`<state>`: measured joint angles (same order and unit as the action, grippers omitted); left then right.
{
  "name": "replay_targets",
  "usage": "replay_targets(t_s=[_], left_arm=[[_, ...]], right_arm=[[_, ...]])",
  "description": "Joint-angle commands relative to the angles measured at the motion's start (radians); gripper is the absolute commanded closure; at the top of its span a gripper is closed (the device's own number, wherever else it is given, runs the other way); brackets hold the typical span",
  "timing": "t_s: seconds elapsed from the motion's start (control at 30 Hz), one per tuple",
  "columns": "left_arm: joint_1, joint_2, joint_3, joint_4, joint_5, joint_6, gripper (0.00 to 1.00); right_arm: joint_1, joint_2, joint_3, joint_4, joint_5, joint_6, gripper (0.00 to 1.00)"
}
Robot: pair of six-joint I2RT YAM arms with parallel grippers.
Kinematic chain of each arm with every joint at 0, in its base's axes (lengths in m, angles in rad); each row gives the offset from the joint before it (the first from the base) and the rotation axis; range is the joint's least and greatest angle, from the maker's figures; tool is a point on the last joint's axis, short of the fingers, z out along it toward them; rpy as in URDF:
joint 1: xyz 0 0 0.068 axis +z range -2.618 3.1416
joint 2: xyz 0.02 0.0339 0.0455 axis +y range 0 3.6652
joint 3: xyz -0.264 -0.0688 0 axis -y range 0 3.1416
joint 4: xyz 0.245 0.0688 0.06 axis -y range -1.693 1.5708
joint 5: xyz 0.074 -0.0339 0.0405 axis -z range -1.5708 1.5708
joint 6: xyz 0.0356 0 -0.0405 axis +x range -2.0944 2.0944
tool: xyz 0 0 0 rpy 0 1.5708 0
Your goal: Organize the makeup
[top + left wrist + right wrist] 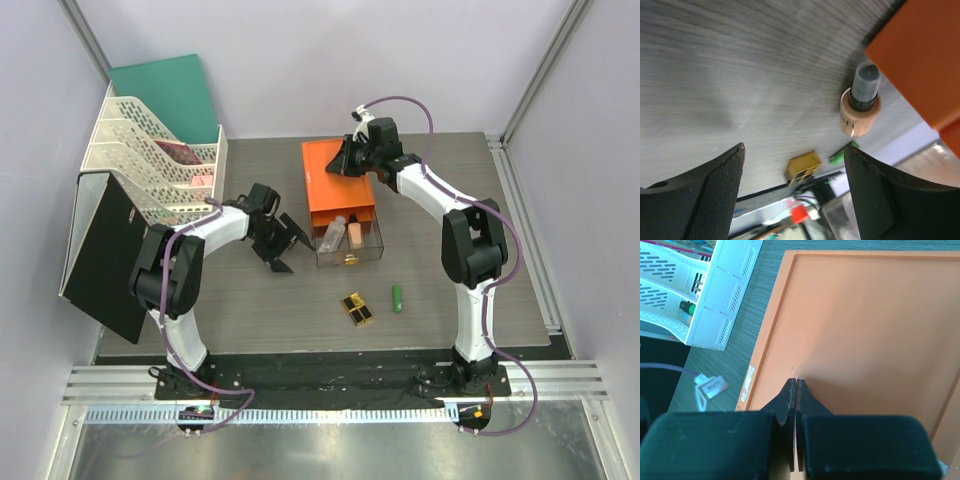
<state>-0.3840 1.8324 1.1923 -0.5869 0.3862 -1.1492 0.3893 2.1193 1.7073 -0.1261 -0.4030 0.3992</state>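
The makeup is split between table and drawer. A peach bottle with a dark cap (333,232) (860,102) sits in the clear pulled-out drawer (372,250), with a clear bottle beside it. Black-and-gold lipstick cases (357,308) (802,168) and a small green tube (397,298) (842,155) lie on the table in front. My left gripper (281,246) (794,150) hangs open and holds nothing, left of the drawer. My right gripper (350,160) (796,383) is shut, its tips resting on top of the orange drawer box (338,185) (865,315).
A white tiered file tray (150,165) (715,290) stands at the back left, with a green board (170,90) behind it and a black panel (110,255) leaning on its near side. The orange box fills the upper right of the left wrist view (920,55).
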Motion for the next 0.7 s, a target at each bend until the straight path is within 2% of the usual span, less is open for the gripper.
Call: replay_targets(t_s=[0.0,0.33,0.67], left_arm=[[-0.003,0.013,-0.106,0.28,0.129,-0.17,0.21],[-0.035,0.077,-0.077,0.417,0.158,-0.234,0.21],[-0.059,0.137,-0.048,0.46,0.16,-0.285,0.22]], right_arm=[[0.019,0.169,-0.112,-0.379,0.089,-0.06,0.99],[0.019,0.177,-0.1,-0.38,0.085,-0.059,0.99],[0.014,0.179,-0.103,-0.38,0.085,-0.062,0.99]])
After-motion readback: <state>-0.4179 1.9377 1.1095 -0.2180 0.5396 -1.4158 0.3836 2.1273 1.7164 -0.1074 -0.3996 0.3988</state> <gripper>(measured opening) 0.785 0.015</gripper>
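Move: The small foundation bottle, low beside the near-left side of the open drawer, lies about 6 cm to the left hand's right, 2 cm ahead and 3 cm below. The drawer's middle is some 12 cm right and 3 cm ahead. The orange cabinet is 9 cm right and 16 cm ahead, and the gold palette 14 cm right and 12 cm back. From the right hand, the bottle lies about 16 cm back, 5 cm left and 12 cm below. The left hand's forward finger comes against the open drawer's left side and pushes it to the right as the open gripper reaches for the foundation bottle. The hand sinks 1.5 cm at first and eases slightly back, then goes low to the right about 5 cm in all and some 2 cm forward, its wrist rolling roughly 15 degrees so the fingers point more to the right. The right hand's shut fingertips keep resting on the cabinet top. ##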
